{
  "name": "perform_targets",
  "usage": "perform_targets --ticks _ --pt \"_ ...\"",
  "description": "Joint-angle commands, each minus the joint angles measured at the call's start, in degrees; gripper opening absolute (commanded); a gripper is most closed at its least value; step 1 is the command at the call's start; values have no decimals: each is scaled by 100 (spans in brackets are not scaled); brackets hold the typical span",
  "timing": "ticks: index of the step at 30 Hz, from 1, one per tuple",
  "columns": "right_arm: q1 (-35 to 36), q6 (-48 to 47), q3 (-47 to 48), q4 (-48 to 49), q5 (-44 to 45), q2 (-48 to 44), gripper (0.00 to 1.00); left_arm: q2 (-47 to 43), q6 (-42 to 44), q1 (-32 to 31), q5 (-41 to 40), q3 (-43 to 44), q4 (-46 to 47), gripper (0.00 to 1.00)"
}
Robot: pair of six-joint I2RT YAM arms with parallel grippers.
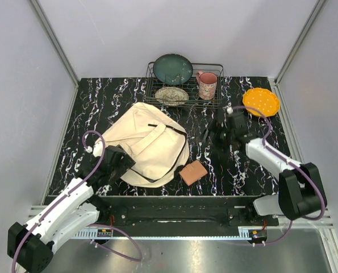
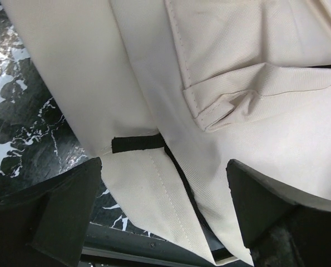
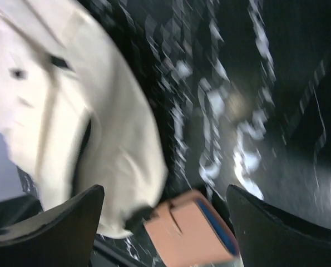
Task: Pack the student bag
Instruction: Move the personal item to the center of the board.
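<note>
The student bag (image 1: 149,142), a cream canvas backpack with black trim, lies flat on the black marbled table, left of centre. My left gripper (image 1: 125,165) sits at the bag's near-left edge. In the left wrist view it (image 2: 165,214) is open, with a cream flap and black trim of the bag (image 2: 226,72) between its fingers (image 2: 62,214). A pink wallet (image 1: 193,172) lies on the table by the bag's near-right corner. My right gripper (image 1: 212,135) hovers right of the bag. In the blurred right wrist view it (image 3: 165,231) is open above the wallet (image 3: 190,236) and the bag (image 3: 70,117).
A wire dish rack (image 1: 214,68) stands at the back with a dark green plate (image 1: 172,69), a patterned plate (image 1: 171,95) and a pink mug (image 1: 207,85). An orange dotted plate (image 1: 261,101) lies at the back right. White walls enclose the table.
</note>
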Motion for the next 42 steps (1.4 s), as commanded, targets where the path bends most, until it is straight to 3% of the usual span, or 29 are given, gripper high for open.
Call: perform_targets --ticks 1,6,15,21,34,35,36,42 --pt "118 876 -1438 57 -291 -775 95 67 168 106 215 -62 536 99" --pt "232 1220 -2145 251 -406 -1393 93 173 352 150 304 -54 755 99" --pt "294 -36 -1883 1129 -871 -445 93 357 713 159 435 113 853 99" --pt "373 -397 -1741 1429 -1557 250 76 393 757 159 523 105 914 99" --pt "514 -458 -2119 1130 -1636 -145 49 770 906 167 708 157 1160 99" --pt "523 -450 -2128 1148 -1671 -128 45 832 924 167 717 157 1160 99" --pt "523 -423 -2145 1218 -1732 -75 30 858 932 167 726 175 1178 99" --pt "593 -134 -2206 1823 -2137 153 29 929 1003 167 761 192 1204 99"
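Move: From the right gripper, the pink personal item lies about 14 cm back, 5 cm to the left and some 9 cm below. A black strap tab touches its left end, roughly 12 cm back and 10 cm left of the gripper. The middle of the cream bag is about 22 cm left and 3 cm back. From the left gripper, the personal item is some 26 cm to the right and 5 cm back, lower down. Swing the right gripper quickly back about 11 cm and down 8 to the far right edge of the personal item. Make a small forward-left detour of some 2 cm, then draw back again, turning about 20 degrees counter-clockwise while the fingers close to a third and pinch the edge. Ease the open left gripper a couple of centimetres right and down over the bag. ##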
